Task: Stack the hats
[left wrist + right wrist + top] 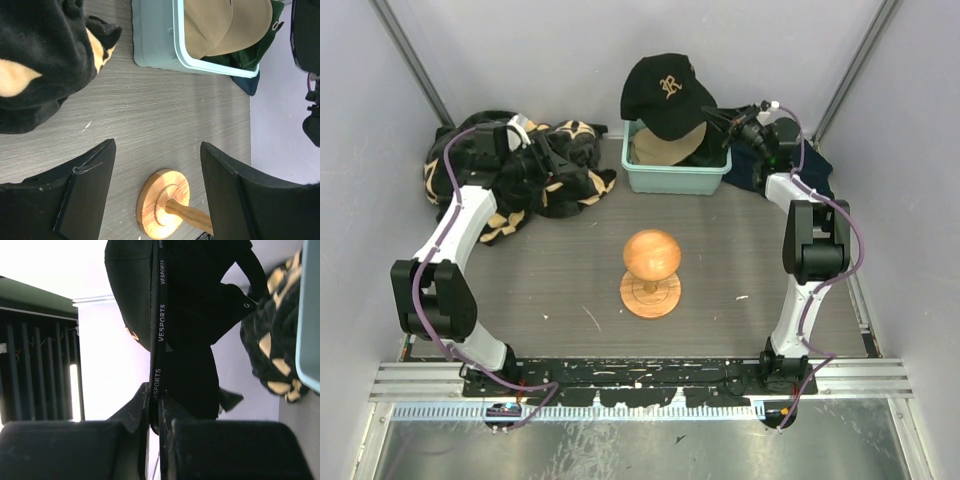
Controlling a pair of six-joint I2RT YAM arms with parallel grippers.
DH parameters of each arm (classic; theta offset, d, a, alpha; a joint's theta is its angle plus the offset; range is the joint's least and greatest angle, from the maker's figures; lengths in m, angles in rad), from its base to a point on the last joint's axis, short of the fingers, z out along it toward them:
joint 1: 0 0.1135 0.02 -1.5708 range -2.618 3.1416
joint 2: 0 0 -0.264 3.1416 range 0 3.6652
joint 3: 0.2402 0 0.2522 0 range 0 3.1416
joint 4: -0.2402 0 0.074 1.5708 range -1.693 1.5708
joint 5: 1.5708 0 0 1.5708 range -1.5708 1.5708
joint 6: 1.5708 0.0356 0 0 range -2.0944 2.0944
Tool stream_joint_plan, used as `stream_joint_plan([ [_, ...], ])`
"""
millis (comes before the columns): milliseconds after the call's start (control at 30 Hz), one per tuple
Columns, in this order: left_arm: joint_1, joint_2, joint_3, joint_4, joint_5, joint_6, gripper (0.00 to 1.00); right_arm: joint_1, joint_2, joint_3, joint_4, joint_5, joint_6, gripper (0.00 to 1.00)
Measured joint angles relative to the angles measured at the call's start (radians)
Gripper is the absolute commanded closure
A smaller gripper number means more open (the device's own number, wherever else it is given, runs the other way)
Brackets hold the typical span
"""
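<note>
The black hat with a tan logo (665, 88) hangs in the air above the teal bin (675, 180). My right gripper (722, 120) is shut on its edge; in the right wrist view (161, 405) the fingers pinch a band of the black hat (190, 300) printed "VESPORTS". The tan hat (665, 148) lies in the bin, also seen in the left wrist view (225, 25) with the dark green hat (250, 54) under it. The pink hat is not in view. My left gripper (560, 162) is open and empty (157, 145), over the table beside the blanket.
A wooden hat stand (652, 268) with a round knob stands at the table's middle; its base shows in the left wrist view (162, 202). The black blanket with tan marks (500, 175) lies at the back left. A dark navy cloth (750, 172) lies right of the bin.
</note>
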Motion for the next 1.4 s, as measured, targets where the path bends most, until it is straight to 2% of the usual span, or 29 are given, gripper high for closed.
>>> stream_joint_plan([
  [167, 0.051, -0.025, -0.04, 0.0, 0.002, 0.007, 0.23, 0.003, -0.138, -0.19, -0.031, -0.082, 0.044, 0.99],
  [367, 0.092, -0.027, -0.07, 0.0, 0.003, 0.007, 0.23, 0.014, -0.551, -0.482, -0.105, -0.152, 0.042, 0.99],
  [467, 0.092, -0.027, -0.07, 0.006, 0.013, -0.001, 0.24, 0.021, -0.737, -0.576, -0.141, -0.184, 0.033, 0.99],
  [600, 0.091, -0.024, -0.077, 0.034, 0.033, -0.02, 0.25, 0.029, -0.932, -0.677, -0.316, -0.235, -0.037, 0.99],
  [867, 0.085, -0.018, -0.092, 0.06, 0.06, -0.042, 0.25, 0.028, -1.05, -0.869, -0.573, -0.25, -0.117, 0.99],
  [1400, 0.062, -0.018, -0.15, 0.095, 0.097, -0.052, 0.25, 0.024, -1.265, -0.953, -1.014, -0.297, -0.34, 0.99],
])
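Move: The right hand already pinches the black hat by its rim, high over the far side. The wooden stand's dome, where the hat is taken, lies about 33 cm back, 13 cm to the left and some 14 cm lower. Below that hand sits the bin, roughly 3 cm farther out, 7 cm left and 26 cm down, with the tan hat in it 9 cm left and 3 cm ahead. From the left hand the dome is about 23 cm back, 19 cm right and a little lower. Keep the right gripper shut on the hat's rim and sweep it back about 35 cm from the bin to the stand, drifting slightly left. Arc up some 5 cm midway, then lower towards the dome, tipping the fingers down about 20 degrees and turning them counter-clockwise. Leave the left gripper open and empty; swing it about 4 cm left, ease most of the way back and sink 3 cm. ##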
